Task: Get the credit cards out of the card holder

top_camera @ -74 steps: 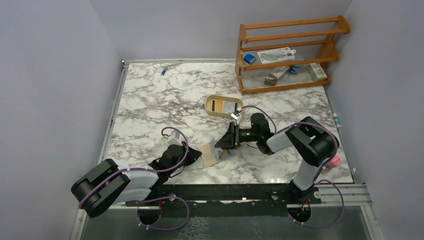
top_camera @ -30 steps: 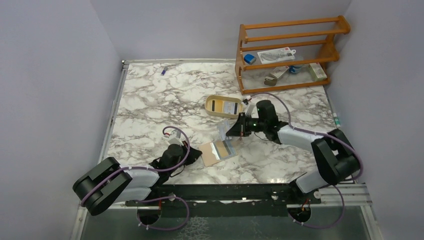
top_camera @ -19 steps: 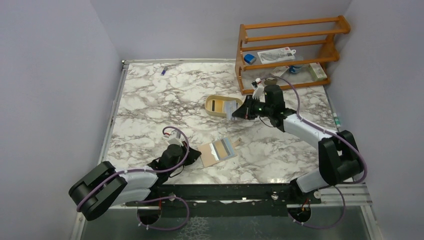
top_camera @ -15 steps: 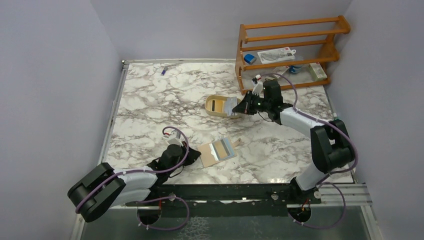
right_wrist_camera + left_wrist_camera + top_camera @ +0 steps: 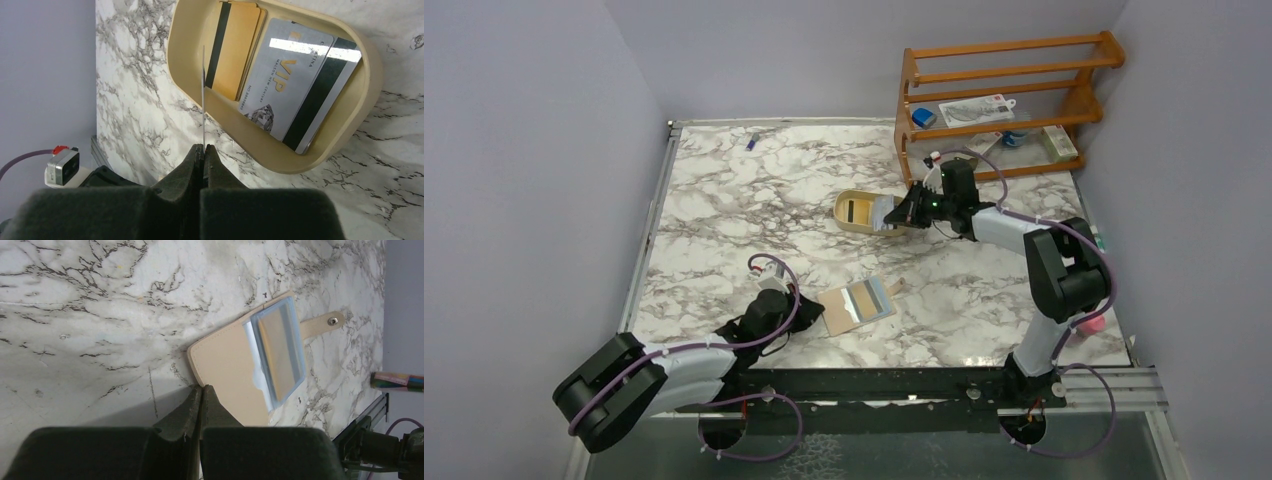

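Note:
The tan card holder lies open on the marble table, with a light blue card in its inner pocket and its snap tab to the right. My left gripper is shut on the holder's near corner and pins it. My right gripper is shut on a thin card, seen edge-on, and holds it above the cream oval tray. In the top view this gripper is at the tray's right end. Inside the tray lie a yellowish dark-striped card and a whitish VIP card.
A wooden rack with small items stands at the back right, just behind my right arm. A small purple object lies at the far left edge. A pink object sits near the right front edge.
My right gripper pulled a card out of the holder and carried it back and right to above the tray. The left gripper has stayed on the holder's corner.

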`<state>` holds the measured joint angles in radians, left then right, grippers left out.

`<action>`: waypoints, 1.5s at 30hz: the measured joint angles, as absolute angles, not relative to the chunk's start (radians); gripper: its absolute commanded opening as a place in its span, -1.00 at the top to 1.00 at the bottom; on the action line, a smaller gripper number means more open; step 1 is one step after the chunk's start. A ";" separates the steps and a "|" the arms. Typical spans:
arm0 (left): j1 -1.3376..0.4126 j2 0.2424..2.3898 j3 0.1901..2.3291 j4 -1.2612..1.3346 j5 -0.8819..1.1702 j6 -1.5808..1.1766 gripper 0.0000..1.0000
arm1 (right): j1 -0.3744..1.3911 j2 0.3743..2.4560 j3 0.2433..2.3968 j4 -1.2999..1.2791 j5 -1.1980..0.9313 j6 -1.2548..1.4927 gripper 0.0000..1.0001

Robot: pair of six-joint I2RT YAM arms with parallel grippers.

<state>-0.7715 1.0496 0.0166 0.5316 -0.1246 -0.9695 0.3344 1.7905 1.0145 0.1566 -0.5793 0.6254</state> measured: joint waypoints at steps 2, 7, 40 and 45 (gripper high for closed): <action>-0.772 1.047 0.017 0.529 -0.125 -0.967 1.00 | 0.332 1.790 1.015 0.162 -0.577 0.631 0.99; -0.772 1.029 0.017 0.507 -0.125 -0.963 1.00 | 0.318 1.801 1.015 0.186 -0.569 0.647 0.99; -0.772 1.005 0.022 0.469 -0.125 -0.944 1.00 | 0.288 1.920 1.170 0.084 -0.527 0.616 0.01; -0.772 1.005 0.030 0.455 -0.125 -0.937 1.00 | 0.288 1.861 1.221 -0.036 -0.446 0.571 -0.22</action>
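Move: Your shut right fingers hold the pale card above the near rim of the tray, whose middle is about 4 cm ahead, 2 cm left and 8 cm below the right hand. The silver cards in the tray lie 4 cm ahead and 1 cm right of that hand; the open card holder is some 15 cm back and 5 cm left. From the left hand the tray is about 19 cm ahead and 10 cm right. Ease the right gripper about 4 cm down and a little forward, lowering the held card onto the silver cards in the tray, then open the fingers about halfway and let go of it. Draw the open fingers off, up roughly 4 cm and farther forward, drifting right, with a slight clockwise turn of the wrist. ##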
